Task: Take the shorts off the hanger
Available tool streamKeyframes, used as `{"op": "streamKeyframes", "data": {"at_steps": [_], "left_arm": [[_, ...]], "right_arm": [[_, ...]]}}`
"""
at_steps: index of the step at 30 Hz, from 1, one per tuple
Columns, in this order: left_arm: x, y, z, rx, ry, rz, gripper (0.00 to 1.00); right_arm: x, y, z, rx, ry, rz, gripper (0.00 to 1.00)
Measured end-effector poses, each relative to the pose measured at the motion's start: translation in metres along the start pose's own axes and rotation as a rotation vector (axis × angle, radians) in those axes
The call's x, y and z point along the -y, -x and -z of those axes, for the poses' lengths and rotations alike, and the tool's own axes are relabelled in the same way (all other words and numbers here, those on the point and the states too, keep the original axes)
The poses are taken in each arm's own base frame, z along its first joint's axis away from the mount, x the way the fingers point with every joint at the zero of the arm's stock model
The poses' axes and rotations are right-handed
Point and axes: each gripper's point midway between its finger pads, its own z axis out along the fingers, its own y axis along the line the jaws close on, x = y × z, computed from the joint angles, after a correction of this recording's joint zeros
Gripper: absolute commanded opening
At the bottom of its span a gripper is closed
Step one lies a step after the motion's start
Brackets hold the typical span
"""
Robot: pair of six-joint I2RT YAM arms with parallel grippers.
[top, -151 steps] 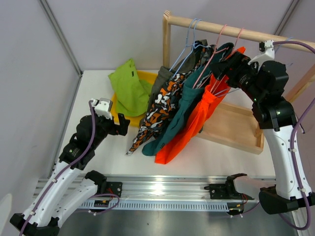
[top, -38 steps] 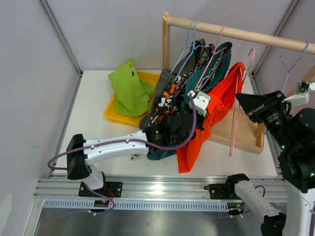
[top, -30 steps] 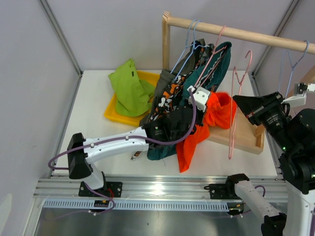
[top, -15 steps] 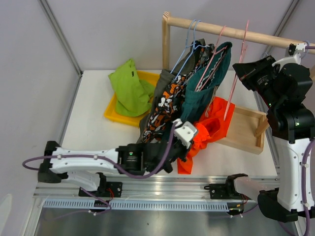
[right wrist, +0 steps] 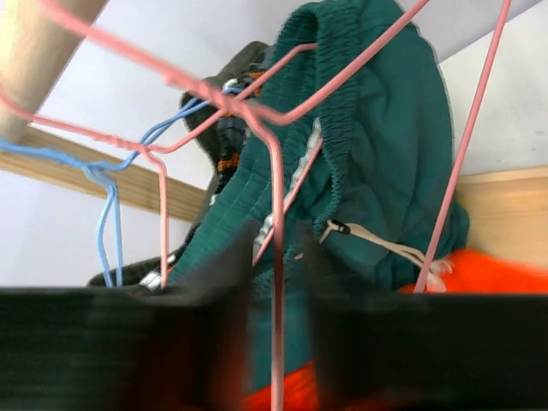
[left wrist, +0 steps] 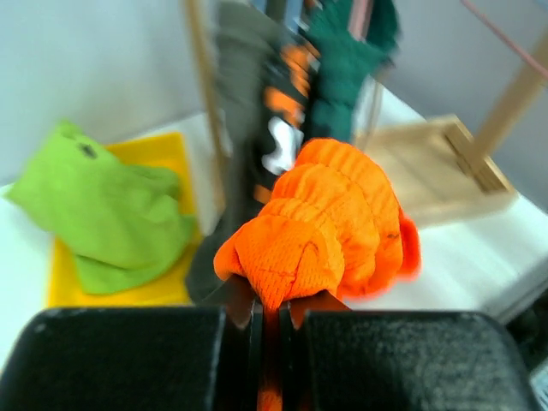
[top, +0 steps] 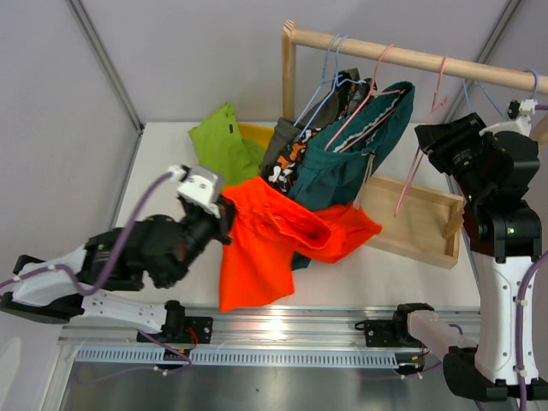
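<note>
My left gripper is shut on a bunched edge of the bright orange-red shorts, which are off their hanger and drape over the table. An empty pink hanger hangs from the wooden rail. Its wire runs between the parted fingers of my open right gripper. The dark teal shorts hang on another pink hanger. Camouflage shorts and olive-grey shorts hang on blue hangers to the left.
Lime green shorts lie in a yellow tray at the back left. A shallow wooden tray sits under the rail on the right. The rail's upright post stands behind the hanging clothes.
My left arm has drawn back to the near left, dragging the orange-red shorts with it. The right gripper is opening, and the empty pink hanger now hangs from the rail.
</note>
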Motion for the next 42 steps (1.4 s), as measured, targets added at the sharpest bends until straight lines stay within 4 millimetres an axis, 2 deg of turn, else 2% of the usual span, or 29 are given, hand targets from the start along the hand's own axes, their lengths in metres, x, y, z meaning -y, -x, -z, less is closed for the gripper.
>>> {"op": "streamKeyframes", "data": {"at_steps": [1,3,4,10,15,19,22,24,29,31,34,36,38,40,42], "left_arm": [[-0.012,0.011,0.005,0.021,0.025,0.008,0.0],[-0.038,0.032,0.016,0.063,0.076,0.008,0.0],[-0.049,0.04,0.021,0.081,0.097,0.009,0.0],[-0.117,0.104,0.052,0.22,0.272,0.008,0.0],[-0.161,0.152,0.077,0.297,0.408,0.01,0.0],[-0.185,0.181,0.094,0.335,0.458,0.044,0.0],[-0.195,0.192,0.101,0.345,0.475,0.045,0.0],[-0.194,0.193,0.101,0.339,0.477,0.024,0.0],[-0.176,0.185,0.082,0.288,0.565,-0.165,0.0],[-0.17,0.178,0.061,0.249,0.639,-0.276,0.0],[-0.171,0.158,0.014,0.152,0.719,-0.417,0.0],[-0.185,0.143,-0.022,0.077,0.74,-0.47,0.0],[-0.207,0.131,-0.048,0.01,0.774,-0.476,0.0],[-0.236,0.12,-0.064,-0.056,0.821,-0.449,0.0],[-0.258,0.126,-0.07,-0.057,0.858,-0.384,0.0]], "right_arm": [[0.0,0.0,0.004,0.002,0.005,0.002,0.8],[-0.001,0.0,0.015,0.012,0.018,0.012,0.95],[-0.001,0.0,0.021,0.016,0.025,0.012,0.99],[-0.002,-0.003,0.055,0.032,0.054,0.024,0.99],[0.002,-0.01,0.075,0.035,0.074,0.029,0.99],[0.011,-0.024,0.082,0.004,0.066,0.034,0.99],[0.018,-0.034,0.082,-0.025,0.061,0.033,0.99],[0.019,-0.04,0.08,-0.044,0.064,0.032,0.99],[0.019,-0.05,0.079,-0.085,0.085,0.042,0.99],[0.018,-0.051,0.079,-0.092,0.094,0.05,0.99],[0.017,-0.053,0.081,-0.101,0.106,0.068,0.99],[0.016,-0.053,0.081,-0.105,0.113,0.08,1.0],[0.016,-0.054,0.082,-0.105,0.119,0.092,0.99],[0.015,-0.054,0.084,-0.107,0.127,0.103,1.0],[0.014,-0.055,0.084,-0.111,0.133,0.113,0.99]]}}
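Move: The red shorts are already off and pinched in the left hand; the yellow tray lies some 37 cm ahead, 6 cm left and 42 cm below it, the green shorts in it about 39 cm ahead and 7 cm left, the patterned shorts 19 cm ahead and 14 cm right. The right hand's parting fingers are around the emptied pink hanger, its middle about 4 cm below; the teal shorts hang 7 cm ahead, 6 cm left and 13 cm lower. Keeping its pinch, the left hand sweeps the red shorts up and left about 20 cm each way, then swings forward some 16 cm while sinking and easing rightward, turning 45 degrees counter-clockwise overall. The right fingers spread wide and let go of the pink hanger, and that hand backs off about 9 cm, dipping 4 cm. ##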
